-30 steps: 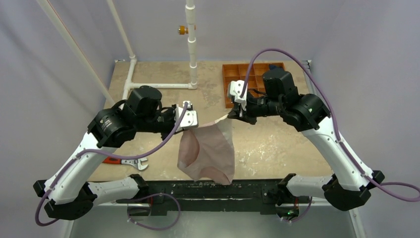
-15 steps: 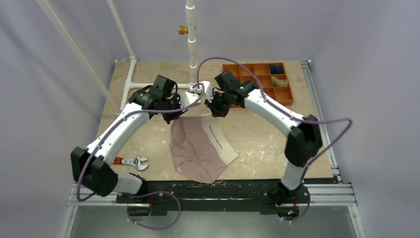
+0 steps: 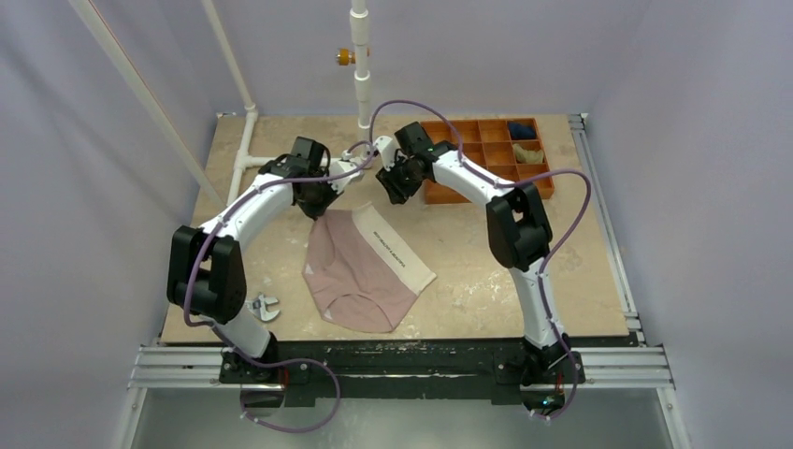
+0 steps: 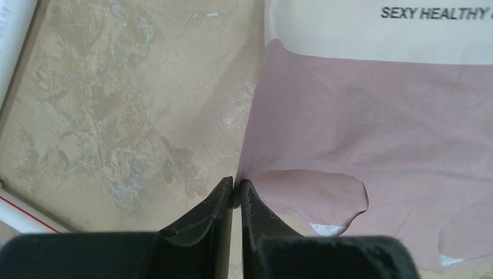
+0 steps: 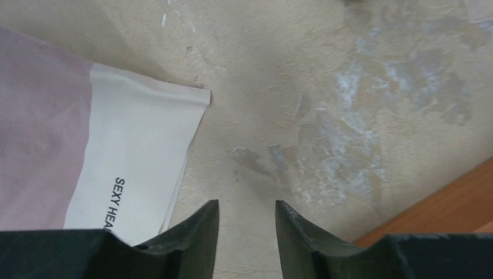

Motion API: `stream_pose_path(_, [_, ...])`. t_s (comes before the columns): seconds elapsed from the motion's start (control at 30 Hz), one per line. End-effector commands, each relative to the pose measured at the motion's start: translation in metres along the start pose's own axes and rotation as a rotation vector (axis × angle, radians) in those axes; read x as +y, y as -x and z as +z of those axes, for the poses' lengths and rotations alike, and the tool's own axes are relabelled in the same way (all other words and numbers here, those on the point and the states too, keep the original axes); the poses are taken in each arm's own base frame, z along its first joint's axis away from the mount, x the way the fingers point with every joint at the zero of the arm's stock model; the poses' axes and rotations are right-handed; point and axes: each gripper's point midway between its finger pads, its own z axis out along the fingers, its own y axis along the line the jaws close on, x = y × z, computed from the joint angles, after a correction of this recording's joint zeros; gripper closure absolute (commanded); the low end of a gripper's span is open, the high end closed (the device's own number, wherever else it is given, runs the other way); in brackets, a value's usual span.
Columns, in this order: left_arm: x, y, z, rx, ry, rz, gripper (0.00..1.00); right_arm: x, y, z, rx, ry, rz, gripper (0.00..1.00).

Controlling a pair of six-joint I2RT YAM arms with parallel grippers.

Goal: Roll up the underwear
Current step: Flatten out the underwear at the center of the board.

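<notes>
The underwear [image 3: 360,276], pale pink with a cream waistband [image 3: 393,251], lies spread flat on the table in the top view. My left gripper [image 3: 322,210] is at its far left corner. In the left wrist view that gripper [image 4: 237,185] is shut, with the edge of the pink cloth [image 4: 378,133] pinched at its tips. My right gripper [image 3: 386,191] hovers just beyond the waistband's far end. In the right wrist view it [image 5: 247,204] stands open over bare table, and the waistband corner [image 5: 139,145] lies free to its left.
An orange compartment tray [image 3: 486,154] stands at the back right, holding a dark blue bundle [image 3: 524,131] and an olive-tan bundle [image 3: 528,154]. White pipes [image 3: 363,75] rise at the back. A wrench [image 3: 262,304] lies near the left front edge.
Both arms have reached toward the back and laid the hanging underwear flat on the table. My right gripper has opened and let go of the waistband corner.
</notes>
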Motion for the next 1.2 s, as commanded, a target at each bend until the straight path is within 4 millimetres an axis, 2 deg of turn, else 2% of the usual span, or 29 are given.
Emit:
stream_pose_path(0.0, [0.029, 0.007, -0.001, 0.003, 0.153, -0.098, 0.78, -0.015, 0.046, -0.051, -0.18, -0.072, 0.018, 0.53])
stream_pose_path(0.03, [0.034, 0.003, -0.002, 0.024, 0.189, -0.113, 0.68, -0.013, 0.044, -0.057, -0.185, -0.063, 0.021, 0.49])
stream_pose_path(0.07, [0.039, -0.002, -0.003, 0.047, 0.222, -0.127, 0.46, -0.008, 0.041, -0.064, -0.187, -0.045, 0.017, 0.46])
stream_pose_path(0.1, [0.044, -0.006, -0.004, 0.066, 0.249, -0.141, 0.32, -0.001, 0.036, -0.069, -0.184, -0.021, 0.001, 0.43])
stream_pose_path(0.23, [0.055, -0.019, -0.018, 0.073, 0.287, -0.225, 0.17, 0.027, 0.002, -0.082, -0.141, 0.061, -0.034, 0.37])
stream_pose_path(0.33, [0.059, -0.023, -0.035, 0.028, 0.281, -0.283, 0.13, 0.053, -0.021, -0.086, -0.116, 0.147, -0.053, 0.37])
stream_pose_path(0.4, [0.053, -0.022, -0.046, -0.015, 0.249, -0.302, 0.13, 0.069, -0.035, -0.087, -0.092, 0.186, -0.088, 0.36])
stream_pose_path(0.5, [0.028, -0.017, -0.056, -0.094, 0.143, -0.285, 0.12, 0.089, -0.044, -0.087, -0.084, 0.226, -0.13, 0.36])
stream_pose_path(0.57, [0.001, -0.016, -0.061, -0.142, 0.028, -0.247, 0.12, 0.102, -0.044, -0.083, -0.077, 0.263, -0.153, 0.35])
stream_pose_path(0.7, [-0.043, -0.031, -0.069, -0.156, -0.141, -0.161, 0.12, 0.122, -0.03, -0.072, -0.089, 0.379, -0.161, 0.35])
stream_pose_path(0.87, [-0.085, -0.064, -0.074, -0.15, -0.281, -0.008, 0.12, 0.132, -0.002, -0.051, -0.129, 0.498, -0.126, 0.34])
stream_pose_path(0.9, [-0.091, -0.069, -0.075, -0.153, -0.3, 0.031, 0.12, 0.132, 0.008, -0.047, -0.148, 0.514, -0.124, 0.34])
stream_pose_path(1.03, [-0.106, -0.083, -0.073, -0.139, -0.352, 0.094, 0.12, 0.133, 0.026, -0.025, -0.172, 0.579, -0.087, 0.34])
stream_pose_path(1.17, [-0.109, -0.089, -0.067, -0.107, -0.389, 0.118, 0.12, 0.132, 0.034, -0.001, -0.17, 0.62, -0.037, 0.33])
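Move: The left fingers still pinch the underwear's far left corner; its middle lies about 14 cm back and 14 cm right of them, some 3 cm lower. The wrench stands roughly 25 cm back and 14 cm left. From the empty right hand the underwear's middle is about 19 cm back and 9 cm left, 4 cm lower; the waistband's far end is 3 cm back and 10 cm left, the wooden tray some 11 cm ahead and 23 cm right. The left fingers open wide and let go of the corner, drift about 6 cm left, lift some 5 cm clear, then travel back roughly 15 cm while sinking along the underwear's left side. The right hand, opening wider, arcs up and back about 14 cm, sinks, then swings left and a little forward over the waistband, tilting some 30 degrees; no touch can be made out. ##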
